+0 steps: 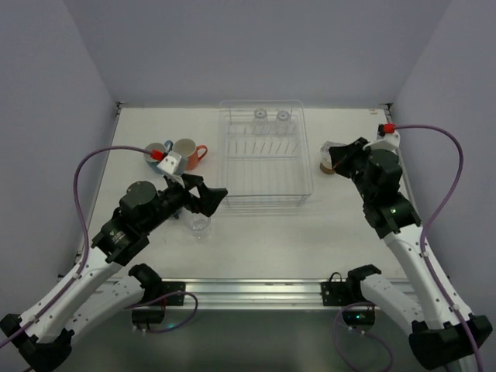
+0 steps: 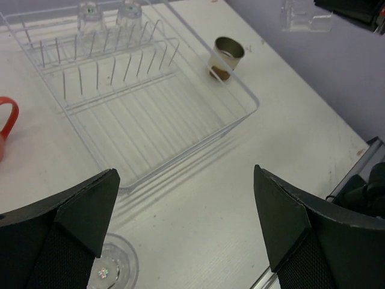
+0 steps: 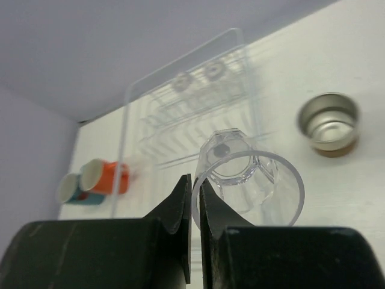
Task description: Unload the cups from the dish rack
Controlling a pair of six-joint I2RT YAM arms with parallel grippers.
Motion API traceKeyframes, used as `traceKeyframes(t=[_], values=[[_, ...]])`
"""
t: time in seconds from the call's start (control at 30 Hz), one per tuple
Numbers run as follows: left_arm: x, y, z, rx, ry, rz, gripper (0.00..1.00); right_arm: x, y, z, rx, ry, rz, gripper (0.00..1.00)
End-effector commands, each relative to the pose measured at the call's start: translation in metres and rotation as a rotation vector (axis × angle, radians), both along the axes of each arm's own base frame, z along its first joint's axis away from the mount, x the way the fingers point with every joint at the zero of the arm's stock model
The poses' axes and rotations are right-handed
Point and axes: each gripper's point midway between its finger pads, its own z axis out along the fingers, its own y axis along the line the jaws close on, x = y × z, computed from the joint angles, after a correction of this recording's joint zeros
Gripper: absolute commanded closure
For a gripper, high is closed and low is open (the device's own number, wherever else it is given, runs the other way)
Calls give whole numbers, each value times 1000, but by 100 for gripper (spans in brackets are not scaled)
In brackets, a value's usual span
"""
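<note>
The dish rack stands mid-table with two clear tumblers upside down at its far end. My right gripper, right of the rack, is shut on the rim of a clear tumbler held off the table. A brown cup stands just beside it. My left gripper hangs open and empty by the rack's near left corner. Another clear tumbler stands on the table below its left finger.
An orange mug and a blue mug stand together on the table left of the rack. Walls enclose the table at the left, back and right.
</note>
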Motion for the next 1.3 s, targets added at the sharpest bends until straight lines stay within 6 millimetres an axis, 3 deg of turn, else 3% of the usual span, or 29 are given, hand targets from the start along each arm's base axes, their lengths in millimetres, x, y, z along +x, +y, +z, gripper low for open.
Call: traceKeyframes(t=[0.0, 0.07, 0.23, 0.47, 0.57, 0.9, 1.07, 1.27], values=[[0, 16, -38, 168, 21, 24, 0, 7, -69, -31, -301, 183, -259, 100], [-3, 12, -39, 161, 18, -6, 0, 19, -97, -52, -366, 306, -337, 100], [-16, 0, -36, 152, 3, -83, 0, 32, -128, -106, -432, 520, -371, 100], [-24, 3, -34, 158, -17, -68, 0, 49, -124, -179, -368, 679, -299, 100], [-25, 3, -34, 157, -18, -66, 0, 57, -123, -201, -368, 727, -277, 100], [-23, 1, -39, 170, -3, -68, 0, 55, -116, -219, -354, 770, -234, 98], [-20, 1, -42, 178, 5, -61, 0, 50, -117, -223, -369, 787, -229, 79], [-13, 2, -50, 199, 33, -46, 0, 50, -116, -210, -359, 746, -233, 61]])
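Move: The clear glass in the right fingers is bound for the bare table about 5 cm ahead of that hand, 13 cm to its right and 27 cm below. The metal cup stands some 14 cm ahead, 6 cm right and 27 cm down; the dish rack's middle is about 16 cm ahead, 16 cm left and 22 cm lower. From the idle left hand, that table spot lies roughly 45 cm right, 15 cm ahead and 25 cm below. The clear glass, already pinched by the right fingers, is carried down some 24 cm and about 12 cm to the right, slightly forward too, onto the table near the metal cup. The wrist tips roughly 50 degrees downward on the way; the hand then stops and the fingers part about a third, freeing the rim. The left hand, empty and open, sinks about 5 cm. ##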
